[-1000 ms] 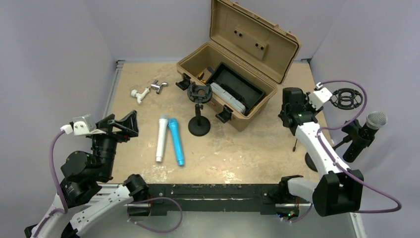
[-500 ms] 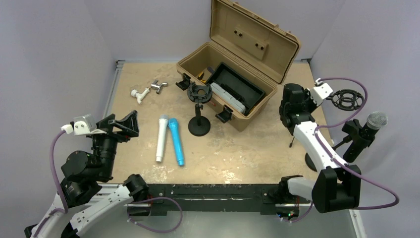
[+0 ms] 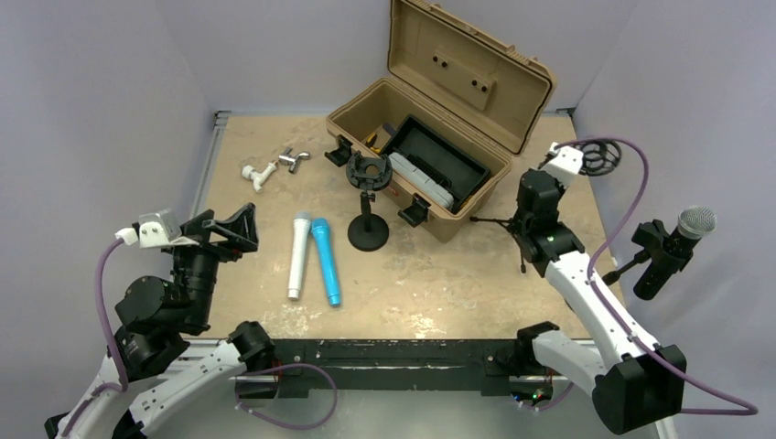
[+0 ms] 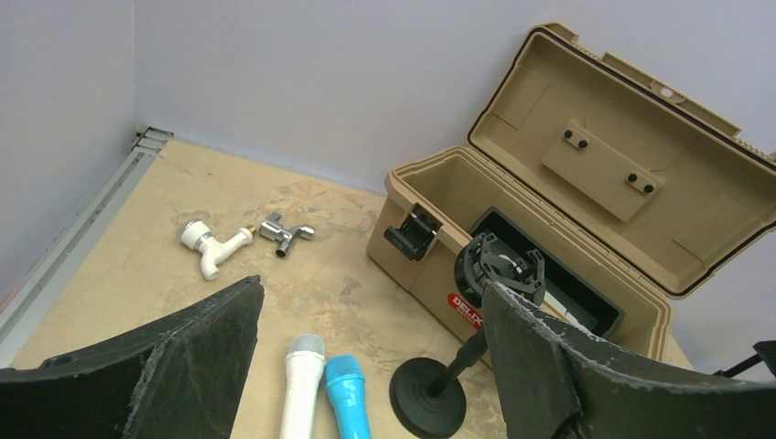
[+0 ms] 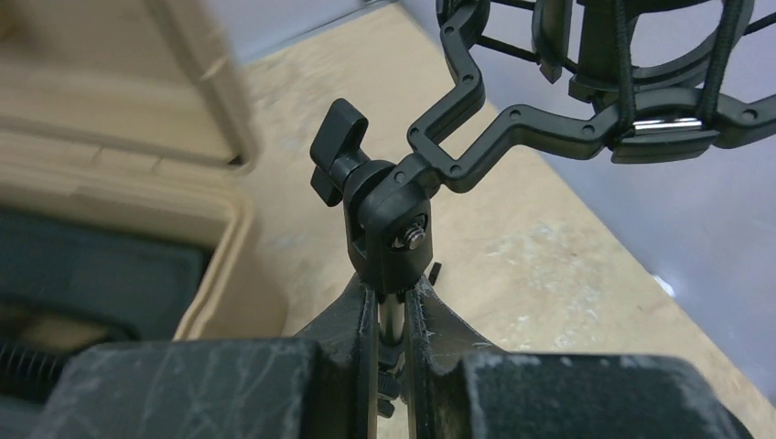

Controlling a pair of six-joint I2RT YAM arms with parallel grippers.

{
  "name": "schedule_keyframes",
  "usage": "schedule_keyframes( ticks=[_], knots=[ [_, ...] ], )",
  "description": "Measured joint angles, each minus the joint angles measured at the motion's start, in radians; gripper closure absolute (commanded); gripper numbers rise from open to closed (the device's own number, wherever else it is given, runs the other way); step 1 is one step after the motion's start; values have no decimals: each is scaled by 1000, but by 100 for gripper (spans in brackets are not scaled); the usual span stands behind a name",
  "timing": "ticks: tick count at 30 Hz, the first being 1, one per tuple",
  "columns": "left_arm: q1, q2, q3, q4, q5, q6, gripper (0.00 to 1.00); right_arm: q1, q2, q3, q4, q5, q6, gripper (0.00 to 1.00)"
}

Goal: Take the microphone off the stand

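Note:
A microphone with a silver mesh head (image 3: 695,222) sits in a black clip on a stand arm (image 3: 652,262) at the right edge of the table, away from both grippers. My right gripper (image 3: 529,219) (image 5: 392,297) is shut on the thin rod of a small tripod stand with an empty black shock mount (image 5: 631,82) (image 3: 599,157), held off the table and tilted. My left gripper (image 3: 224,233) (image 4: 371,288) is open and empty above the near left. A black round-base stand (image 3: 368,233) (image 4: 428,400) with an empty clip stands mid-table.
A white microphone (image 3: 299,254) and a blue microphone (image 3: 326,261) lie side by side left of the round-base stand. An open tan toolbox (image 3: 476,64) with a black tray stands at the back. A white tap (image 3: 259,173) and a metal valve (image 3: 293,159) lie at the back left.
My right arm has swung left and inward from the table's right edge, carrying the shock mount stand toward the toolbox. The left arm and the silver-headed microphone have not moved.

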Motion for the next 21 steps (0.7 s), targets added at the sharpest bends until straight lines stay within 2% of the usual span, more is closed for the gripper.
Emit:
schedule_keyframes(
  ticks=[7,14,18,21],
  knots=[
    [0,16,0,0,0,1,14,40,-28,-48,74,-202,-159,100],
    [0,23,0,0,0,1,14,42,-19,-56,114,-262,-204,100],
    [0,24,0,1,0,1,14,72,-43,-47,68,-274,-208,100],
    [0,24,0,1,0,1,14,89,-38,16,-53,-306,-150,100]
  ],
)
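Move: The tripod stand with the empty shock mount is already pinched in the right hand, at the column just under its swivel joint. The tan case lies about 20 cm left and 10 cm ahead of that hand. The round-base stand with the empty holder is some 34 cm left and 2 cm nearer, and the black microphone's stand about 13 cm right and 16 cm nearer. From the left hand, the case is roughly 33 cm right and 25 cm ahead. The tripod stand is carried about 7 cm left towards the right end of the case, the right fingers keeping their closed grip on its column. The right hand stays nearly level, drifting slightly forward and then back, while turning some 25 degrees counter-clockwise and swinging the shock mount around with it. ##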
